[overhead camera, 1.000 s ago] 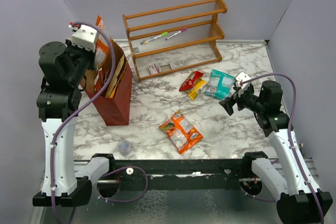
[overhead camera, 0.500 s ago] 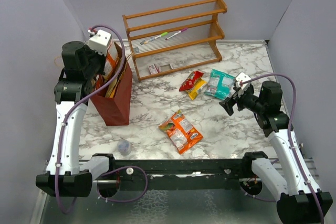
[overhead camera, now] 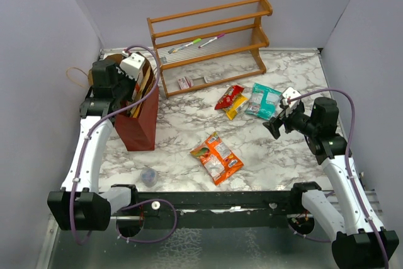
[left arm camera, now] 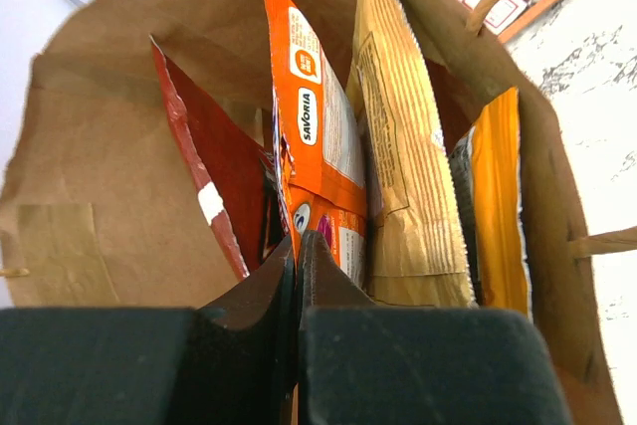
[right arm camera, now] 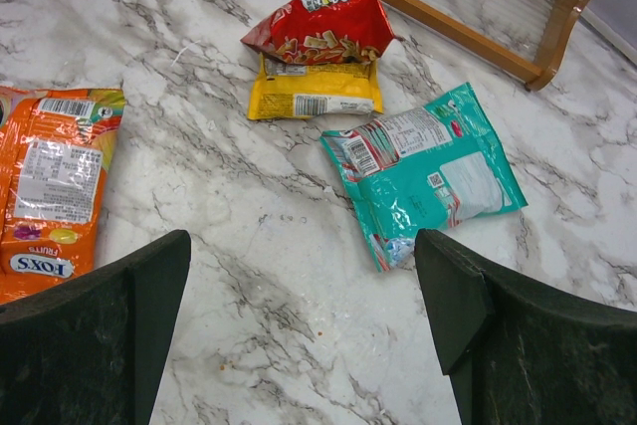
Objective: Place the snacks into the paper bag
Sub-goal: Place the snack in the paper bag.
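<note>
The dark-red paper bag (overhead camera: 141, 127) stands upright at the left of the table. My left gripper (left arm camera: 297, 251) reaches down into its brown inside (left arm camera: 109, 176), shut on the edge of an orange snack packet (left arm camera: 314, 136). Beside that packet in the bag stand a red packet (left arm camera: 214, 166), a gold chip bag (left arm camera: 408, 176) and an orange-yellow one (left arm camera: 495, 206). My right gripper (right arm camera: 302, 246) hovers open over bare marble, with nothing between its fingers. On the table lie an orange packet (overhead camera: 217, 157), a red one (overhead camera: 230, 96) overlapping a yellow one (overhead camera: 234, 108), and a teal one (right arm camera: 428, 171).
A wooden slatted rack (overhead camera: 211, 36) at the back holds a green pen (overhead camera: 186, 46) and a pink pen (overhead camera: 211, 40). A small clear cup (overhead camera: 148, 176) sits near the front edge, below the bag. Grey walls close in the left, right and back.
My left arm has swung right and down, bringing the orange packet from above the bag into its mouth. The right arm has not moved.
</note>
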Controlling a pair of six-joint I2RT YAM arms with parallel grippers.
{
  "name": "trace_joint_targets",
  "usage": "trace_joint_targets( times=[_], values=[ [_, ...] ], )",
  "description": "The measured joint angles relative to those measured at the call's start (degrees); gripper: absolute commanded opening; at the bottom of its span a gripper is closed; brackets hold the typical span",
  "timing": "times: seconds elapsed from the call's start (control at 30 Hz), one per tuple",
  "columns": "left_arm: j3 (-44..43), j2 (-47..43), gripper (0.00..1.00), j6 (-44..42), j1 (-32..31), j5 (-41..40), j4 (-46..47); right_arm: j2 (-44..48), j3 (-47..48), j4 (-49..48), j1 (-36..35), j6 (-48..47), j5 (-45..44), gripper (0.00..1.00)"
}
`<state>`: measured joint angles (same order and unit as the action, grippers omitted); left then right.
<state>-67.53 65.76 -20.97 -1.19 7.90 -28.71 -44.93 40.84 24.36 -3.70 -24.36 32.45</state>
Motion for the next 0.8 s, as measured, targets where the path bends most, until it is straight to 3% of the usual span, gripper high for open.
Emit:
trace_joint_targets(
  times=[0.13, 0.4, 0.8],
  values=[
    [2.5, 0.9, 0.10, -0.8, 0.0, 0.0, 1.2, 0.0, 0.0, 0.0, 0.0, -0.3, 0.0, 0.95],
    [4.2, 1.4, 0.36, -3.6, 0.0, 0.3, 2.0, 0.0, -0.7, 0.0, 0.0, -0.9, 0.0, 0.95],
    [4.2, -2.3, 0.59, -6.7, 0.0, 0.9, 4.4, -0.6, -0.7, 0.0, 0.0, -1.0, 0.0, 0.95]
  ],
)
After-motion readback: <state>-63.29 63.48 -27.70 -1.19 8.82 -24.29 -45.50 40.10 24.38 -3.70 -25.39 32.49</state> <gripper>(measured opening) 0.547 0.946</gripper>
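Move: The left hand, shut on the orange snack packet's near edge, is already at the paper bag's mouth; the bag's middle lies some 12 cm below and about 2 cm ahead. In the bag, a dark red packet stands roughly 4 cm left and 4 cm ahead, a gold packet about 4 cm right and 4 cm ahead, both some 4 cm down. From the idle right hand the bag is about 47 cm left, 11 cm ahead and 7 cm lower. The left hand sinks about 4 cm deeper into the paper bag, lowering the orange packet between the dark red one and the gold one, and its fingers begin to part on the way down. They let go of the packet and keep spreading to a little over half open as the hand climbs straight back some 3.5 cm, almost to its starting height, with only a slight roll of the wrist. ##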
